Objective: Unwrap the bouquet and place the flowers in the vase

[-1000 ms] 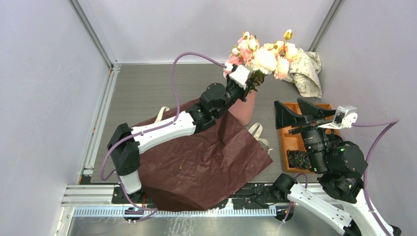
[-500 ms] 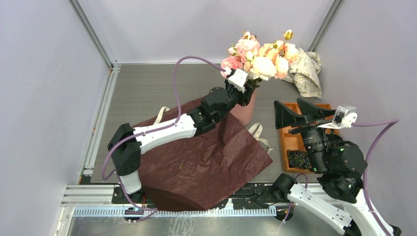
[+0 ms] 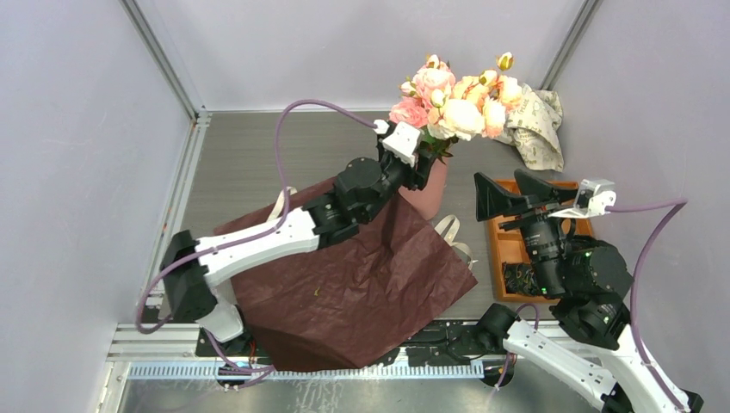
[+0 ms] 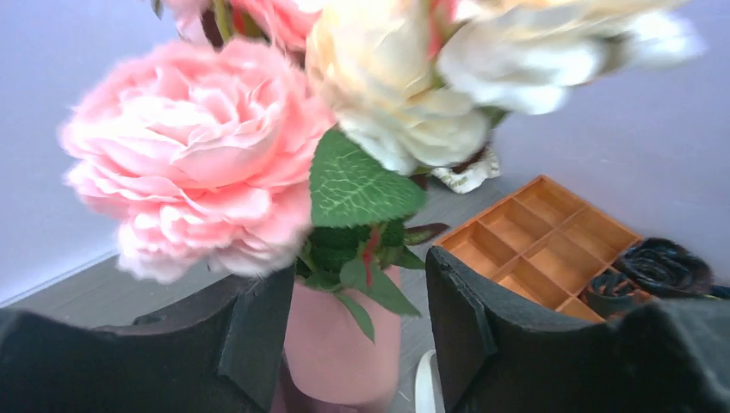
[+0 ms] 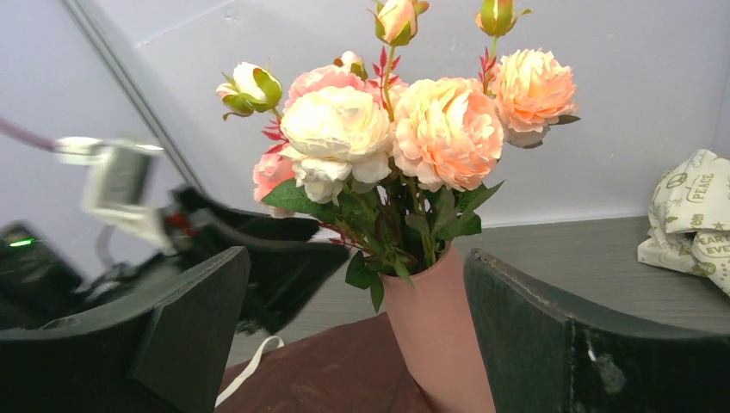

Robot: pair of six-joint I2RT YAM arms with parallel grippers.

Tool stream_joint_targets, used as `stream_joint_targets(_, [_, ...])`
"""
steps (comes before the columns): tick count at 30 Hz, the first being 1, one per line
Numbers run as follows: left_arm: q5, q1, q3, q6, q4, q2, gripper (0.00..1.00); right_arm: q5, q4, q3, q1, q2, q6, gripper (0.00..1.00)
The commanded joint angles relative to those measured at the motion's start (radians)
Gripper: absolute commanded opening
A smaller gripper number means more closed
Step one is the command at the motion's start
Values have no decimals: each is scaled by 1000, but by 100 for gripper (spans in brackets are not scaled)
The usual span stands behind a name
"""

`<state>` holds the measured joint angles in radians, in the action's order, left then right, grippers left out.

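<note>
The flowers (image 3: 452,96), pink, peach and cream blooms on green stems, stand in the salmon-pink vase (image 3: 433,188) at the table's middle back. The bouquet's dark red paper (image 3: 353,275) lies spread flat in front of the vase, with cream ribbon (image 3: 454,231) at its edge. My left gripper (image 3: 421,167) is open just left of the vase's rim. In the left wrist view its fingers (image 4: 258,335) stand either side of the vase (image 4: 344,344) without touching, leaves and flowers (image 4: 198,163) above. My right gripper (image 3: 498,178) hangs open to the right of the vase (image 5: 439,327), empty, facing the flowers (image 5: 396,129).
Crumpled cream printed paper (image 3: 538,120) lies at the back right. An orange compartment tray (image 3: 515,249) sits on the right under my right arm, with a dark object (image 4: 663,267) in one compartment. Pale lavender walls close in the back and sides.
My left gripper has opened and drawn back to the left off the stems. The flowers have straightened and settled in the vase. The right gripper has shifted slightly left, still open.
</note>
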<state>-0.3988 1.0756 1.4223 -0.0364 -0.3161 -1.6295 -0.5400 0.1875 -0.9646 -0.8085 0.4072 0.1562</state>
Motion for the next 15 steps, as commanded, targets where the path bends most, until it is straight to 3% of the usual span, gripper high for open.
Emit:
stream_joint_targets(1, [-112,98,-37,129,-17,200,58,-81,-9,-37,-1,56,27,99])
stream_joint_targets(5, [-257,198,-63,206,14,332,59,-205,3,-68,-2,107,45,99])
stream_joint_targets(10, [-587,239,37,314,124,418,58,-423,104,-201,-2,227,57,100])
stream_joint_targets(15, [-858,216,197,732,-96,363,61,-538,90,-325,-1,326,3,99])
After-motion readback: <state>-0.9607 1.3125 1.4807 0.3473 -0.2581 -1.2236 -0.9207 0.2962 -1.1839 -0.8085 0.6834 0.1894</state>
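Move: Roughly 10 cm ahead of the open left hand, 4 cm to its right and 22 cm lower stands the vase, already full; its flower heads lie about 10 cm ahead, 6 cm right and 8 cm above that hand. The wrapping paper is spread some 11 cm back, 15 cm left and 35 cm down. From the right hand the vase is about 22 cm ahead, 8 cm left and 30 cm below; the wooden tray lies 9 cm ahead, 20 cm right and 42 cm below. Backing away from the filled vase, the empty left hand rises about 16 cm and swings some 17 cm left, first drawing back 10 cm, then sweeping left and slightly forward while turning about 20 degrees counter-clockwise; its fingers stay half open. The wide-open right hand eases about 5 cm forward and right, turning clockwise some 20 degrees and tipping down a little, touching nothing. ##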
